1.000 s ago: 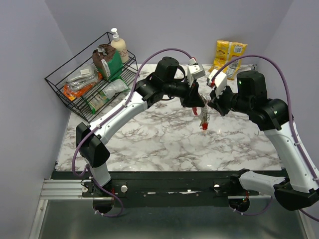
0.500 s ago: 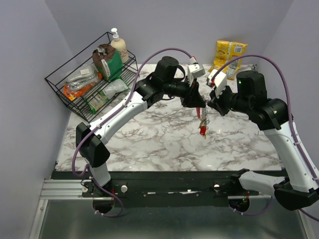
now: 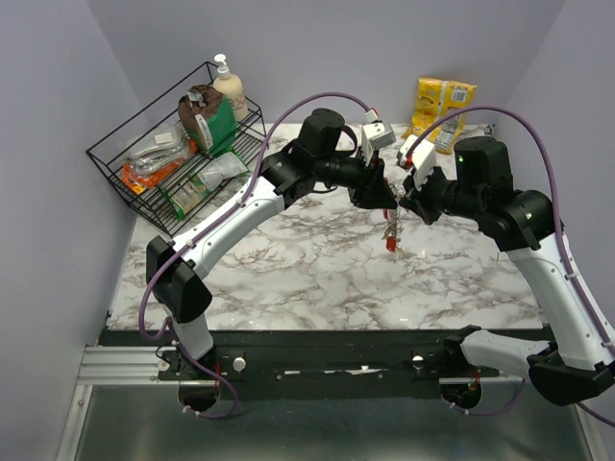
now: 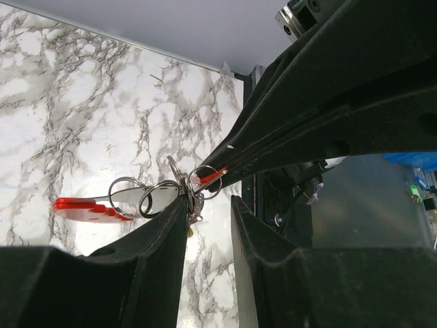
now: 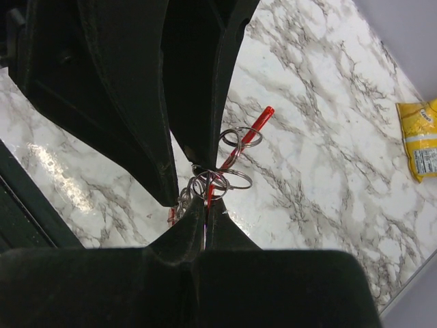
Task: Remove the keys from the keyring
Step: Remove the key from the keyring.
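The keyring [image 4: 183,186], a cluster of thin metal rings with keys, hangs in the air above the marble table [image 3: 288,274]. My right gripper [image 5: 206,203] is shut on it, pinching a red-headed key near the rings. Several keys [image 3: 390,235] dangle below, one with a red head [image 4: 85,207]. My left gripper [image 4: 209,200] faces the right one with its jaws open and the ring cluster between them. One left fingertip [image 4: 181,205] touches the ring cluster from the side. In the top view both grippers meet at mid-table [image 3: 394,204].
A black wire rack [image 3: 125,154] with packets and a soap bottle [image 3: 229,86] stands at the back left. A yellow packet [image 3: 442,101] lies at the back right, also showing in the right wrist view [image 5: 420,137].
My left gripper's jaws have spread apart and let go of the ring cluster. The hanging keys have shifted slightly up and left. The right gripper has kept its hold.
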Available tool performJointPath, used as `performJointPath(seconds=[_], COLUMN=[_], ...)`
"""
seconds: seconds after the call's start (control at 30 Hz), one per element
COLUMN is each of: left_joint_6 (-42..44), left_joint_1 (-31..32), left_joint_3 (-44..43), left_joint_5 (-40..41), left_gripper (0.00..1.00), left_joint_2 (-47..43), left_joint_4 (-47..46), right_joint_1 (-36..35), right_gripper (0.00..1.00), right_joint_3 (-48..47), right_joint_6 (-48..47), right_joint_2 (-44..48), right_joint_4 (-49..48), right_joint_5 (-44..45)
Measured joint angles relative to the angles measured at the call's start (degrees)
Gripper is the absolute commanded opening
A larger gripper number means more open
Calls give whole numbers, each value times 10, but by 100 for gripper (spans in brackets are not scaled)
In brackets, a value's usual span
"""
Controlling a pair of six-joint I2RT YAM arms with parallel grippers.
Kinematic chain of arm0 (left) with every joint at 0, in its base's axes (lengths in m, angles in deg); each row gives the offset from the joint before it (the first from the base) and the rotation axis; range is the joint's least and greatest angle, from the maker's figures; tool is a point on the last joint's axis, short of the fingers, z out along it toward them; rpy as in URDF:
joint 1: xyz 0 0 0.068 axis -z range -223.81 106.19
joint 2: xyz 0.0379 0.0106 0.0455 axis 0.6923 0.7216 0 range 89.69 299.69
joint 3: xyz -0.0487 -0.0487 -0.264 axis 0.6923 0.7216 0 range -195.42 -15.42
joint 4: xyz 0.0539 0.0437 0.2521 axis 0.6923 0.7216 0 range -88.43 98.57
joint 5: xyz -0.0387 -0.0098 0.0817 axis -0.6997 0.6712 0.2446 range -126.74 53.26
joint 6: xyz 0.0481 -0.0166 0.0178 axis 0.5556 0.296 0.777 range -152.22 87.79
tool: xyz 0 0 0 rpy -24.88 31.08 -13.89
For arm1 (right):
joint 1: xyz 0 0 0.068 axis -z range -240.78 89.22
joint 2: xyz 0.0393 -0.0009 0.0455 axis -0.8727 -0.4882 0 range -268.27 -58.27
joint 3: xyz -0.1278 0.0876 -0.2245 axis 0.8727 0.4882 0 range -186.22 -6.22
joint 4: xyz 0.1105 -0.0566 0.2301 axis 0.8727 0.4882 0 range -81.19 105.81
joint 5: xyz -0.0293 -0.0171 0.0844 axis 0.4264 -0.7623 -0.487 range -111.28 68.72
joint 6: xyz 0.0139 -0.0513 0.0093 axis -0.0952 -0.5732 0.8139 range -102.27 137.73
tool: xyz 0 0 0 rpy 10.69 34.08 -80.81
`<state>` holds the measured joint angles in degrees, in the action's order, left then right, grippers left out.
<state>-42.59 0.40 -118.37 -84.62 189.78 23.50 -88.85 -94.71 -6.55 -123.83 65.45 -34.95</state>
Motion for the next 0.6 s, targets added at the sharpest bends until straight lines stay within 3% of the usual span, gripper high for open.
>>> performJointPath(seconds=[0.1, 0.2, 0.33, 0.6], left_joint_6=[0, 0, 0, 2], left_joint_1=[0, 0, 0, -4], left_joint_3=[0, 0, 0, 0], left_joint_5=[0, 0, 1, 1], left_gripper=[41, 35, 18, 8], left_joint_2=[0, 0, 0, 0], left_joint_4=[-1, -2, -5, -4], right_joint_1=[0, 0, 0, 0], right_gripper=[2, 2, 2, 1], right_joint_3=[2, 2, 2, 0], right_joint_6=[0, 0, 0, 0], right_joint_2=[0, 0, 0, 1], right_joint_4=[0, 0, 0, 1], right_joint_5=[-4, -8, -10, -9])
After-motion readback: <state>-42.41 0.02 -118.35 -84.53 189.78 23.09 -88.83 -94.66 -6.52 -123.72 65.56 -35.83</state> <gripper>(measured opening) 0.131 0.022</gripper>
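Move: The small linked rings of the keyring sit at the left hand's open fingertips, about 2 cm to its right and 1 cm forward, level with it. The key in the right fingers lies some 3 cm to the left hand's right, at its height. Another red-headed key stands out about 7 cm forward of the left hand, 2 cm to its right and a little lower; the rest of the bunch hangs roughly 6 cm below, about 2 cm to its right. From the right hand the rings are some 2 cm left and 1 cm forward. Closing almost on the spot, the left fingers, pointing to the robot's right, shut from under half open to nearly closed and pinch at the linked rings, the hand easing forward by barely half a centimetre without turning. The right hand holds its place opposite, its shut fingers keeping their grip on the red-capped key. ##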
